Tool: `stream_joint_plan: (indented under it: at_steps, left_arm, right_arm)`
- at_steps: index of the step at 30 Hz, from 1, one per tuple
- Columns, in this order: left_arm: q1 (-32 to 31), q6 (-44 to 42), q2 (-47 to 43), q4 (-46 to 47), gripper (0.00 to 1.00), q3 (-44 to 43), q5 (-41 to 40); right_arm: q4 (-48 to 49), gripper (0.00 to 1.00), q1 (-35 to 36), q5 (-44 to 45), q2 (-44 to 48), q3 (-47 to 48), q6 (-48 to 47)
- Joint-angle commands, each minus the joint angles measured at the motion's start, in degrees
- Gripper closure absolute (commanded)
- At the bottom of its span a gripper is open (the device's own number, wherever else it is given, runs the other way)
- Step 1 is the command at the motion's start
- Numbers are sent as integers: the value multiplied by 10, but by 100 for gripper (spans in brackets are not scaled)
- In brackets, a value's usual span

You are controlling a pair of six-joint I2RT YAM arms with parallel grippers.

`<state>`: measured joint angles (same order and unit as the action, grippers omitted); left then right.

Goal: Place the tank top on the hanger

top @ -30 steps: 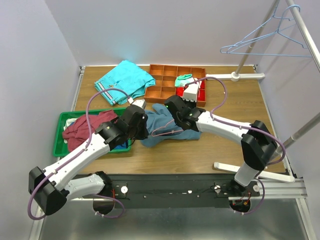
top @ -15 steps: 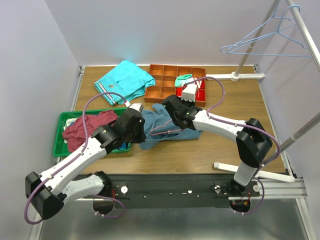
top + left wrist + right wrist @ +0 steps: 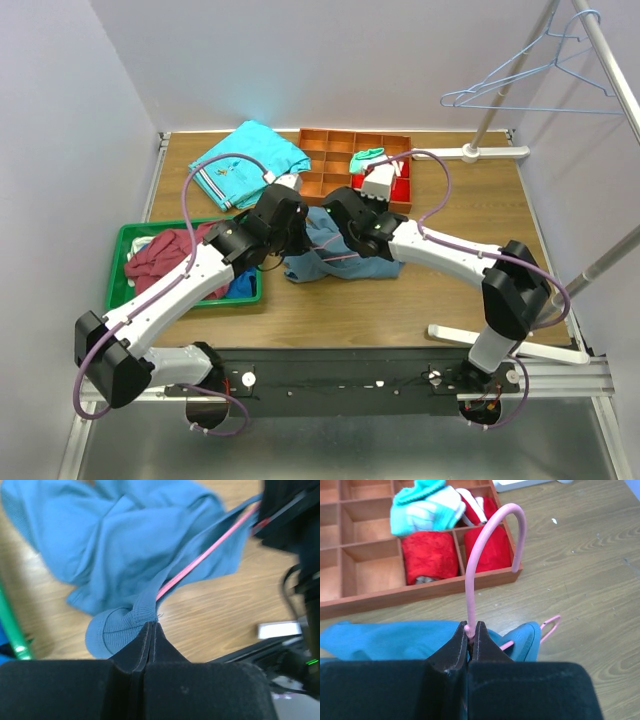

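Note:
The steel-blue tank top (image 3: 322,256) lies bunched mid-table, between my two grippers. My left gripper (image 3: 292,246) is shut on a ribbed strap edge of the tank top (image 3: 125,540), pinched at the fingertips (image 3: 151,625). The pink wire hanger (image 3: 200,560) runs through the cloth, one bar showing under the strap. My right gripper (image 3: 340,222) is shut on the hanger's neck (image 3: 471,626). The hook (image 3: 492,530) stands up ahead of it, and one hanger corner (image 3: 549,625) pokes out past the tank top (image 3: 385,640). In the top view the hanger is mostly hidden.
A green tray (image 3: 120,290) at the left holds a maroon shirt (image 3: 170,255). A turquoise shirt (image 3: 250,160) lies at the back. An orange divided box (image 3: 330,150) holds red rolled cloths (image 3: 427,555). A light blue hanger (image 3: 530,85) hangs on the rack at the right.
My left arm has swung away from the tray toward the far side, pulling the tank top's strap with it. The cloth has bunched closer to the right gripper, which has barely moved.

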<state>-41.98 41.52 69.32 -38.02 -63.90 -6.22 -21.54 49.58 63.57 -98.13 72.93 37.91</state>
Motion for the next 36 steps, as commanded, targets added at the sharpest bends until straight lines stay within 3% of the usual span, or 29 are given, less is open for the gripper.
stream_joint_plan:
  at_steps: [1, 13, 22, 26, 30, 36]
  left_arm:
    - [16, 20, 16, 44, 100, -51, 49]
    - [51, 30, 31, 69, 98, -79, 111]
    - [77, 0, -29, 68, 55, -44, 122]
    - [81, -46, -65, 52, 52, -39, 111]
    - [81, -148, -102, 42, 52, -5, 95]
    - [81, -206, -165, 100, 37, 74, 127]
  right_arm:
    - [0, 99, 17, 9, 11, 40, 9]
    - [-24, 99, 43, 46, -9, 110, -24]
    - [-39, 99, 46, 65, -18, 124, -34]
    - [-44, 99, 46, 66, -20, 124, -39]
    - [-40, 99, 46, 53, -14, 119, -46]
    - [-39, 99, 46, 20, -8, 116, -50]
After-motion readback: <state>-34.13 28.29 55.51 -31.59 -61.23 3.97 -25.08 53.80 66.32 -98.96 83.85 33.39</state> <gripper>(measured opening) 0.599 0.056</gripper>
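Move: My left hand, shut on the tank top's strap, has the hanger's near end about 2 cm ahead, 1 cm right and some 2 cm below. The tank top's main heap lies about 8 cm right, 1 cm ahead and 13 cm below; the green basket's middle is some 26 cm left and 3 cm back. From my right hand, gripping the hanger's neck, that same hanger end lies roughly 14 cm left and 11 cm back; the divided box is about 9 cm ahead and 4 cm left. With my left hand I draw the strap about 5 cm up, with some forward and right, over the hanger's near end, then open my fingers, let go and back off to the left, rising further and then dipping as the fingertips tilt up. My right hand keeps its pinch on the hanger's neck and lifts it some 6 cm while carrying it about 4 cm left, then holds. ##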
